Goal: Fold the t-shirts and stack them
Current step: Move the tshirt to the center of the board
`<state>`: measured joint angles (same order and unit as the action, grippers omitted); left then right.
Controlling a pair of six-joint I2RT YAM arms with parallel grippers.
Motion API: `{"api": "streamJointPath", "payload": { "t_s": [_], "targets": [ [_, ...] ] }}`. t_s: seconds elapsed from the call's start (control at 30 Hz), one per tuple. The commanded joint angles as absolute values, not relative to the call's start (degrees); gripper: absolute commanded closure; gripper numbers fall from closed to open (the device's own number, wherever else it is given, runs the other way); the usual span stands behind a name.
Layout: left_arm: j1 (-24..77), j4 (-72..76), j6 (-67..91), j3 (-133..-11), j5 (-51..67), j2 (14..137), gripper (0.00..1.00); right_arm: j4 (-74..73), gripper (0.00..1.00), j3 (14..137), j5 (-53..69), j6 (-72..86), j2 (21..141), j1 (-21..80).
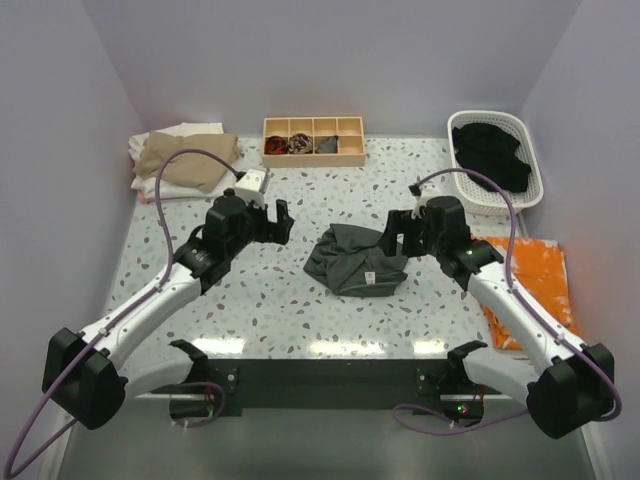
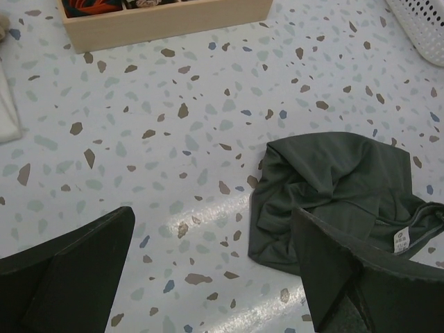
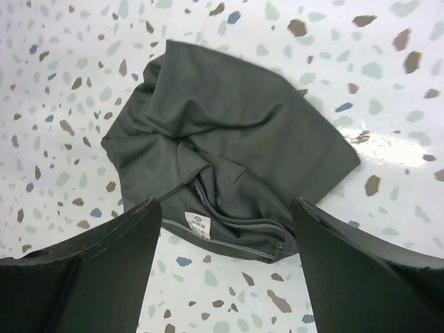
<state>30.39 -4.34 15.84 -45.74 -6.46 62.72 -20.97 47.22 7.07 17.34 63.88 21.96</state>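
Observation:
A dark charcoal-grey t-shirt (image 1: 356, 261) lies crumpled in a heap at the middle of the table, its white label (image 3: 196, 223) facing up. My right gripper (image 1: 393, 236) hovers at the heap's right edge. In the right wrist view that gripper (image 3: 225, 207) is open, its fingers straddling the shirt's (image 3: 236, 132) near hem without gripping it. My left gripper (image 1: 283, 220) is open to the left of the heap. In the left wrist view it (image 2: 214, 225) stands over bare table, and the shirt (image 2: 333, 184) lies by its right finger (image 2: 347, 270). Tan and white t-shirts (image 1: 183, 160) are piled at the back left.
A wooden compartment box (image 1: 313, 141) with small fabric bundles stands at the back centre. At the back right, a white basket (image 1: 522, 130) holds black cloth (image 1: 492, 152). An orange cloth (image 1: 532, 283) lies along the right edge.

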Motion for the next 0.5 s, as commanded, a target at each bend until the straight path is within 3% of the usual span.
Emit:
{"api": "streamJointPath", "payload": {
  "t_s": [0.0, 0.17, 0.47],
  "targets": [
    [30.23, -2.03, 14.42, -46.14, -1.43, 66.17, 0.00, -25.65, 0.20, 47.20, -0.97, 17.14, 60.64, 21.88],
    [30.32, 2.89, 14.32, -46.23, 8.60, 72.58, 0.00, -28.30, 0.23, 45.18, 2.81, 20.99, 63.37, 21.97],
    [30.67, 5.80, 15.82, -50.27, 13.53, 86.39, 0.00, -26.89, 0.22, 37.01, 1.95, 30.93, 61.79, 21.88]
  ]
}}
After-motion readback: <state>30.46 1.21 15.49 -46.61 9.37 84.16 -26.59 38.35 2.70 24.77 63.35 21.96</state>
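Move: The grey-green t-shirt lies loosely crumpled on the board, its middle about 20 cm right of the left hand, level with it fore and aft, and 18 cm below. From the right hand its middle is roughly 10 cm left, 3 cm ahead and 15 cm down. The wooden box stands some 33 cm ahead and 9 cm right of the left hand. The orange cloth lies about 33 cm right and 5 cm back from the right hand. Down and to its right, the left hand sinks about 11 cm towards the t-shirt's left edge, tipping down and swinging clockwise, roughly 15 degrees each. The right hand edges right and slightly up, then drops some 7 cm while drawing back 5 cm, over towards the shirt's near right corner, its fingers tipping down too. Both grippers stay open, holding nothing. ##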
